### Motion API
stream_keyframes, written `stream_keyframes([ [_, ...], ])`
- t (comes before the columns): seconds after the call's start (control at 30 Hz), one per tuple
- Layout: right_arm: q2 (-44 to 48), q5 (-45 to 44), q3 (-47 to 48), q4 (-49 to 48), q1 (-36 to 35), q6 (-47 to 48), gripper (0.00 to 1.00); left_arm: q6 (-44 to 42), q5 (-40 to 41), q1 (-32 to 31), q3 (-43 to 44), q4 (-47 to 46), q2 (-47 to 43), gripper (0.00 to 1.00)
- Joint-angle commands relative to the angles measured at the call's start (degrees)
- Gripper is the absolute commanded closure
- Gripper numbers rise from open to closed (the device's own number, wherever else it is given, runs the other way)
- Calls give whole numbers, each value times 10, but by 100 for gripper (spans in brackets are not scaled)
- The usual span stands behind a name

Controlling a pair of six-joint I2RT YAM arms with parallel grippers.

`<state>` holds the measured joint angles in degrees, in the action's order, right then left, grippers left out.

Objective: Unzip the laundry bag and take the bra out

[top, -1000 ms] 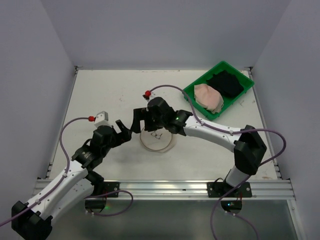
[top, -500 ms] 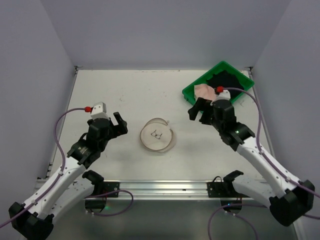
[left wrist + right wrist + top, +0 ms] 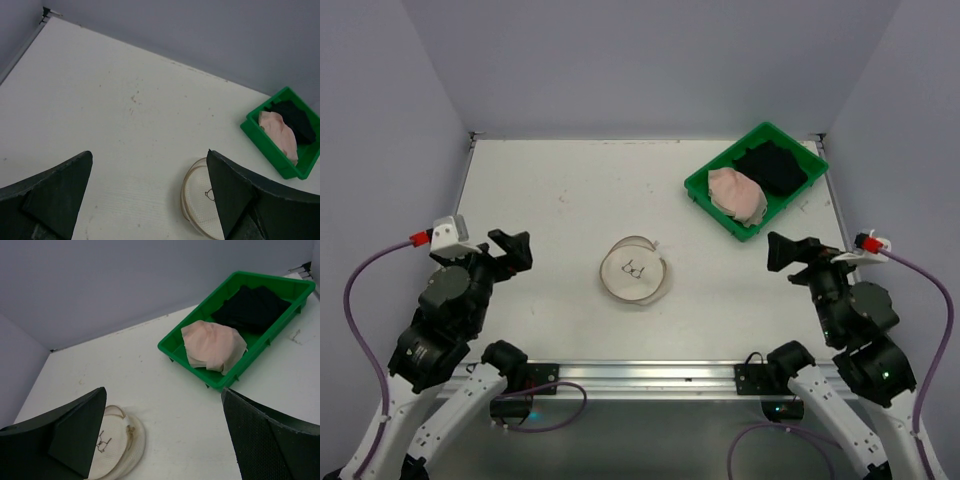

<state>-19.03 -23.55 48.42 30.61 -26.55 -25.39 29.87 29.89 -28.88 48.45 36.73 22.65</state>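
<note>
The laundry bag (image 3: 635,270) lies flattened to a white mesh disc in the middle of the table, its small black bra drawing facing up. It also shows in the left wrist view as the bag (image 3: 200,205) and in the right wrist view as the bag (image 3: 117,445). A pale pink bra (image 3: 735,192) rests in the green tray (image 3: 705,192), next to a black garment (image 3: 772,167). My left gripper (image 3: 512,250) hangs open well left of the bag. My right gripper (image 3: 785,252) hangs open well right of it. Both are empty, as the left gripper (image 3: 150,152) and right gripper (image 3: 163,390) show.
The green tray (image 3: 175,351) stands at the far right corner of the table, close to the right wall. Grey walls enclose the table on three sides. A metal rail (image 3: 650,375) runs along the near edge between the arm bases.
Both arms have drawn back from the bag and up, the left one leftward and the right one far to the right. The bag stays flat where it lay.
</note>
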Motion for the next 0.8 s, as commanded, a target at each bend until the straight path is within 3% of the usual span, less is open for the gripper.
stream_keyframes([
  [0.0, 47, -19, 12, 37, 2, 30, 1, -43, 18, 3, 35, 40, -30, 0],
  [0.33, 165, -26, 20, 66, 1, 75, 1, -46, 22, 2, 54, 59, -99, 0],
  [0.77, 228, -11, 7, 60, 1, 92, 1, -23, 25, 2, 33, 42, -114, 0],
])
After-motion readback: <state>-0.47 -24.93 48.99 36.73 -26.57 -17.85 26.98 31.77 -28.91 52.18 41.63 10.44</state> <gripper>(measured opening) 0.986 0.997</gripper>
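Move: Neither hand is working on anything. The laundry bag lies low on the table, roughly 4 cm ahead of the left hand, 22 cm to its right and 27 cm below it. From the right hand the bag is about 5 cm ahead, 29 cm left and 30 cm below; the pink bra in the green tray lies some 28 cm ahead, in line sideways and 29 cm below. Back and outward, both empty hands keep retreating from the laundry bag with fingers still wide open. The right draws back about 7 cm and 4 cm to its right, rising slightly; the left goes back about 5 cm while shifting left and climbing nearly as much. Both wrists tip up some 10 degrees, then the arms ease to a stop, touching nothing. ##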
